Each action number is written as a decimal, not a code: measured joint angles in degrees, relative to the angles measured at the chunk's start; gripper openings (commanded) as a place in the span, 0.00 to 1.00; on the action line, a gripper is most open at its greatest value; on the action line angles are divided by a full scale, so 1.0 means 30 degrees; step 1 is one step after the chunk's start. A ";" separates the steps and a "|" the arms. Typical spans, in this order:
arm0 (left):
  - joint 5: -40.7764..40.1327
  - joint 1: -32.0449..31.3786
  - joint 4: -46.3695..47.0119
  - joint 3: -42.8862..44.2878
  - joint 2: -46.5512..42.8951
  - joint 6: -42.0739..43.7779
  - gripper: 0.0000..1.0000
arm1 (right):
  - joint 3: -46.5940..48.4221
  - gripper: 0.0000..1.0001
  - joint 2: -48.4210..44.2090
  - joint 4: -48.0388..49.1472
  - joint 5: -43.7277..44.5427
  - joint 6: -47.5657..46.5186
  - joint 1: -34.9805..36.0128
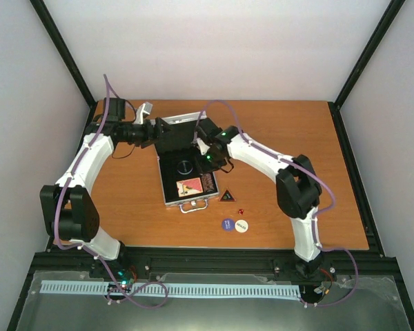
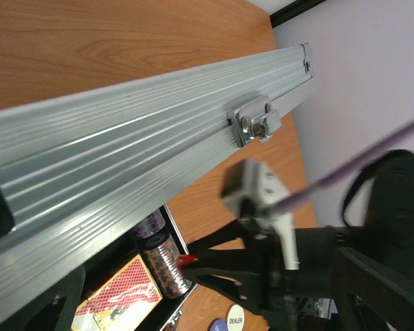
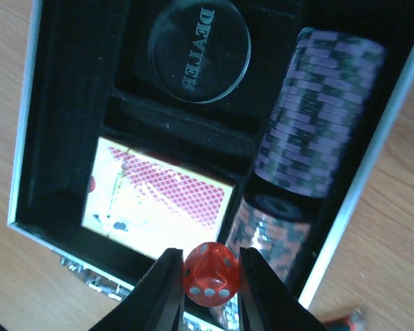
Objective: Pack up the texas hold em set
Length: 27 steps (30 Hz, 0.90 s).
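Observation:
The silver case (image 1: 167, 181) lies open mid-table with its lid (image 2: 145, 131) standing up. My left gripper (image 1: 159, 131) is open at the lid's outer ribbed face. Whether it touches the lid I cannot tell. My right gripper (image 3: 208, 276) is shut on a red die (image 3: 210, 270) above the case's near end. In the black foam lie a clear dealer disc (image 3: 199, 49), two dark chip stacks (image 3: 317, 110), and the pink-orange card box (image 3: 159, 196). On the table by the case lie a black triangle (image 1: 226, 196), a second red die (image 1: 240, 211), a blue disc (image 1: 227, 224) and a white disc (image 1: 241, 225).
The case's handle (image 1: 191, 205) points toward the arm bases. A latch (image 2: 255, 123) sits on the lid's rim. Black frame posts (image 1: 359, 62) stand at the table's back corners. Purple cables (image 1: 221, 107) loop over both arms.

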 measured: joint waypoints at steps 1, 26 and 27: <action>-0.0022 0.0000 -0.0044 0.0066 0.0000 0.0000 1.00 | 0.0124 0.13 0.0525 0.0131 -0.0182 0.0029 0.0007; -0.0015 0.0000 -0.0153 0.0474 -0.0051 -0.0007 1.00 | 0.2441 0.12 0.4197 0.2244 0.2506 0.1049 0.1923; -0.0007 0.0000 -0.0146 0.0474 -0.0087 -0.0015 1.00 | 0.2317 0.12 0.4197 0.2448 0.2805 0.1107 0.1967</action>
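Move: The right hand holds a red die over the open case. The clear disc in its tray lies about 5 cm left, 2 cm ahead and 9 cm below. The card deck sits some 4 cm left and 3 cm back, the purple chips 1 cm right and 3 cm ahead, the orange chips 2 cm right and 2 cm back. From the idle left hand, the disc is roughly 7 cm right, 4 cm back and 21 cm down. Still pinching the die, the right hand dips, rises while swinging 5 cm left, then sinks towards the disc. ##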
